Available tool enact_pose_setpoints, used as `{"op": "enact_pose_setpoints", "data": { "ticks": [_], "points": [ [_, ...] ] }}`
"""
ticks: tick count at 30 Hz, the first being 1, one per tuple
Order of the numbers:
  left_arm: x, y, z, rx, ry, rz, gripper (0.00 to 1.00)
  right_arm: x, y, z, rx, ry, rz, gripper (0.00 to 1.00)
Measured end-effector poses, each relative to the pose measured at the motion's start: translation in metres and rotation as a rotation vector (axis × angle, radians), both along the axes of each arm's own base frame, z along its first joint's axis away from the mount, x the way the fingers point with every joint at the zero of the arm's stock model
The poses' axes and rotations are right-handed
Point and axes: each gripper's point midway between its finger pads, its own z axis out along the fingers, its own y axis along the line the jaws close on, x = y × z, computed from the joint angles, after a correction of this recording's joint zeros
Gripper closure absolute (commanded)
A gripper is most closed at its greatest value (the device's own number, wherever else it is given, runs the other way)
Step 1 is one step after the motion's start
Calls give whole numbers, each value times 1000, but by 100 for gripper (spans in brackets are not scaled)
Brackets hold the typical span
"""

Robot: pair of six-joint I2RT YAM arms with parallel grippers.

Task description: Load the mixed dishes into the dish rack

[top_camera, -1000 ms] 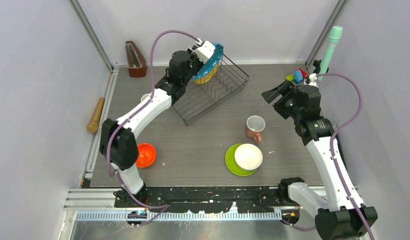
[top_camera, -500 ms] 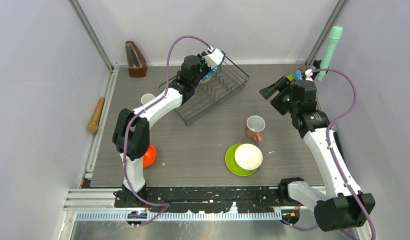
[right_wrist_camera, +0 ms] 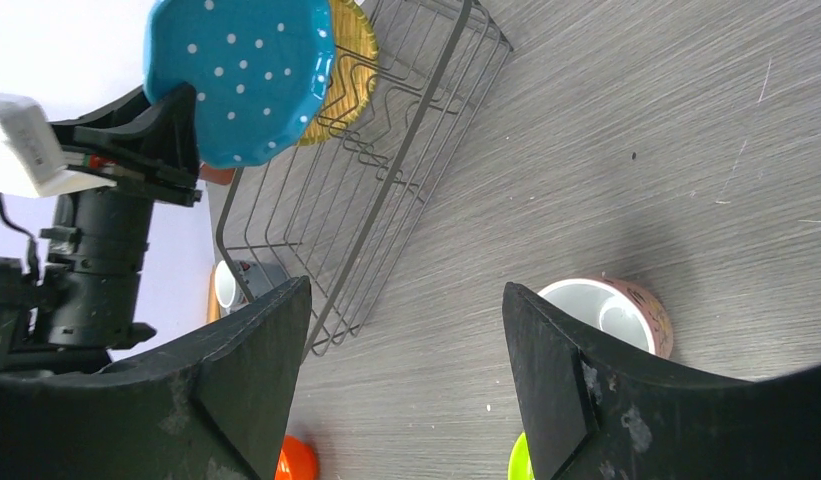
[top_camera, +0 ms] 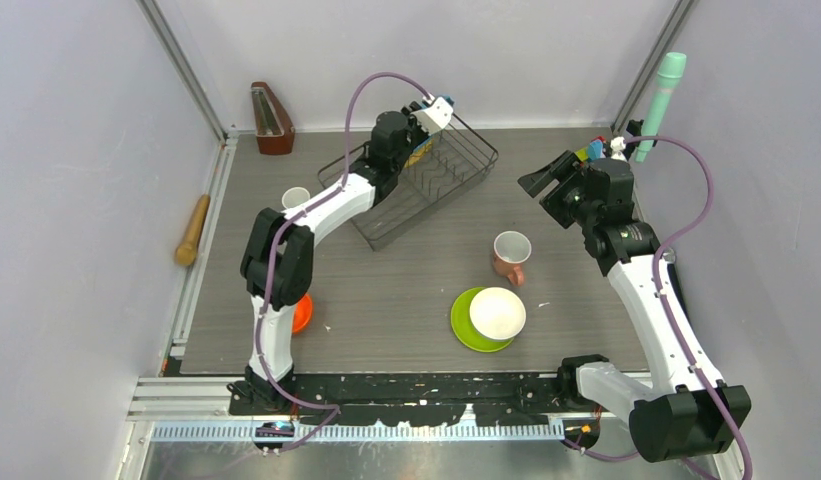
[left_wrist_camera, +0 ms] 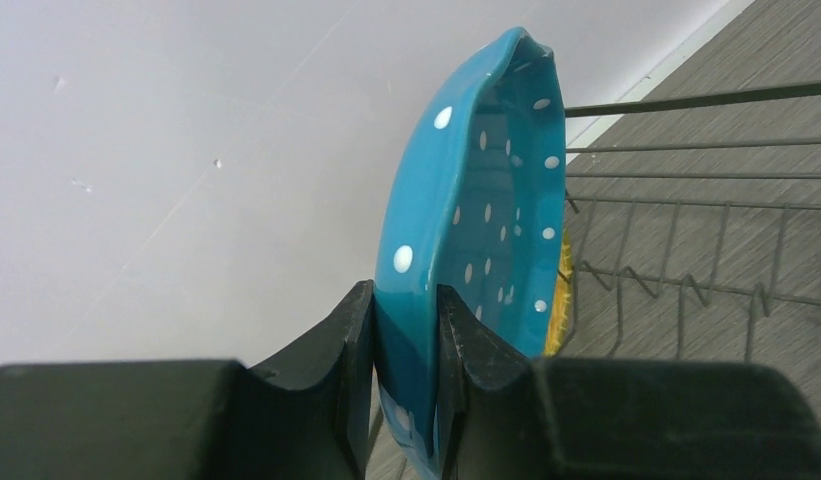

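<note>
My left gripper (left_wrist_camera: 404, 300) is shut on the rim of the teal-blue plate (left_wrist_camera: 476, 200), a white-dotted plate held on edge over the far right end of the dish rack (top_camera: 456, 185). The yellow woven plate (right_wrist_camera: 341, 60) stands in the rack just behind it. My right gripper (right_wrist_camera: 406, 300) hangs open and empty above the table at the right. Below it stands the salmon-pink mug (top_camera: 510, 255). The white bowl (top_camera: 497, 313) rests on the lime green plate (top_camera: 464, 325). The orange bowl (top_camera: 300, 312) is half hidden by my left arm. The small grey-blue mug (top_camera: 295, 197) stands left of the rack.
A wooden metronome (top_camera: 271, 120) stands at the back left. A wooden roller (top_camera: 193, 230) lies off the table's left edge. Coloured toy blocks (top_camera: 591, 152) and a mint-green cylinder (top_camera: 662, 100) are at the back right, behind my right arm.
My left arm has stretched farther and carried the teal-blue plate right and down toward the rack's far end. My right gripper shifted slightly to the left.
</note>
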Motion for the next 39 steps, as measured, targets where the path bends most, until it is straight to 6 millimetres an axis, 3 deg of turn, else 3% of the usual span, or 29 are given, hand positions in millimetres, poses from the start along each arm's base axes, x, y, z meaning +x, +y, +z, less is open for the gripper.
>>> {"op": "enact_pose_setpoints", "data": {
  "ticks": [5,17,23,39],
  "points": [
    [5,-2,-14,25,9,-3,100,0,0,1,1,-3,1,24],
    [9,6,-24,-4,59,-8,100,0,0,1,1,-3,2,24],
    [12,23,-60,0,184,15,100,0,0,1,1,-4,2,24],
    [26,32,-58,-172,225,28,100,-2,0,4,2,-14,1,24]
  ]
}}
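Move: The left hand holds the blue plate by its rim. The slot it is bound for in the dish rack is some 5 cm ahead, 1 cm right and 11 cm below. The woven yellow dish already stands racked about 2 cm beyond the slot and 2 cm to its left. The grey mug is roughly 27 cm left and 8 cm back. From the idle right hand, the slot is about 21 cm ahead, 24 cm left and 10 cm below. Downwards in two steps with a short pause between, about 6 cm in all, the left hand lowers the blue plate into the rack beside the woven dish. As it sinks again it drifts some 3 cm left and a little forward, tipping its fingers about 10 degrees down. It then levels off and eases on forward-left, rolling its left side down about 10 degrees. The fingers keep their pinch on the rim. ##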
